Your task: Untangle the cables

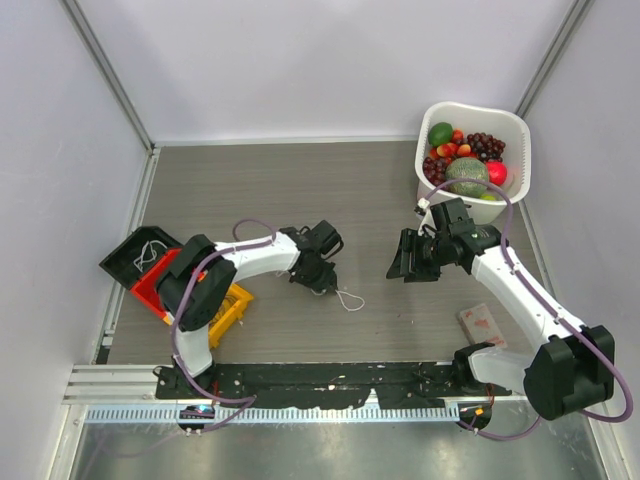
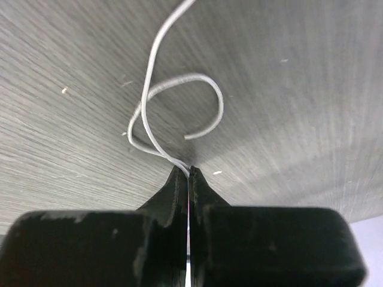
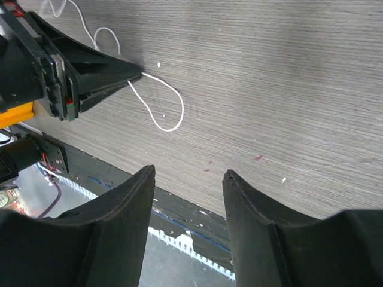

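A thin white cable [image 2: 179, 84] lies in small loose loops on the grey wooden table [image 1: 300, 190]. My left gripper [image 2: 189, 171] is shut on it partway along, fingertips down at the table surface. In the top view the left gripper [image 1: 328, 286] sits left of centre, with the cable [image 1: 349, 299] curling out to its right. In the right wrist view the same cable [image 3: 169, 116] runs from the left gripper [image 3: 139, 74]. My right gripper [image 3: 188, 173] hangs open and empty above the middle of the table, right of centre, apart from the cable. Purple cables run along both arms.
A white basket [image 1: 520, 130] of fruit stands at the back right, just behind the right arm. At the left edge lie a black tray [image 1: 125, 258] with a white wire in it, a red tray [image 1: 150, 285] and a yellow piece [image 1: 232, 305]. A pinkish block [image 1: 483, 322] lies front right.
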Robot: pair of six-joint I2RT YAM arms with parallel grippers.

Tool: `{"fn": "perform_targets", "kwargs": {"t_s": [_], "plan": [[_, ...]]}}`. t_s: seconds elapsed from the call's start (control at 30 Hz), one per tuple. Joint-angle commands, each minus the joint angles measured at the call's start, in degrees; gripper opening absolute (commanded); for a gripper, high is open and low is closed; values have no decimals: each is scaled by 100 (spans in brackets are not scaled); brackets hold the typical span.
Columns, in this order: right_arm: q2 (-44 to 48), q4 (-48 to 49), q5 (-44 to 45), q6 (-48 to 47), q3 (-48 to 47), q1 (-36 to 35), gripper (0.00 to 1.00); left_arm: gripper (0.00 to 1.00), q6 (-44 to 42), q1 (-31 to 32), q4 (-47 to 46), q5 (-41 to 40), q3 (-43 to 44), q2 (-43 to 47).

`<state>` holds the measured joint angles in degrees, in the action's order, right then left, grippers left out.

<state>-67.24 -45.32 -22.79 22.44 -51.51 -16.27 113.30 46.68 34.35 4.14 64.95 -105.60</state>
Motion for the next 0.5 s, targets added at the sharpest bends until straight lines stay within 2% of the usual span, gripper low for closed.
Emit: {"fn": "perform_targets", "kwargs": {"t_s": [0.0, 0.13, 0.27, 0.33, 0.47], "plan": [[-26, 23, 11, -108, -158, -8, 54, 0, -894, -71, 1195, -922, 877, -22], [-61, 32, 11, -108, -158, -8, 54, 0, -2273, -79, 1837, -1371, 1755, -22], [-122, 58, 2, -99, -167, -8, 54, 0, -3268, -71, 2585, -1697, 2434, -57], [-149, 67, -7, -99, -184, 1, 54, 0, -3559, -71, 2656, -1925, 2435, 100], [-201, 58, -15, -90, -219, -8, 54, 0, -4323, -71, 2226, -2487, 2146, 802]]}}
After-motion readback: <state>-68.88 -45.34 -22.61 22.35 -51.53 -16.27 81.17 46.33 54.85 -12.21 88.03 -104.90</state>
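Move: The left hand already has the white cable pinched, fingertips just above the table; its free loop lies about 4 cm to the right and 3 cm back, its curled tail some 4 cm left, level with the hand. The yellow bin stands roughly 27 cm left and 5 cm back, the black bin about 45 cm left and 8 cm farther out. From the right hand, the pinched cable is some 18 cm left, level front to back and 11 cm lower. Keeping its fingers shut on the white cable, the left hand lifts it quickly away from the table, about 9 cm up and 5 cm forward, with a small drift left only as the rise levels off. On the way the wrist turns some 25 degrees clockwise and tilts so that the fingertips swing outward, forward and to the left. ##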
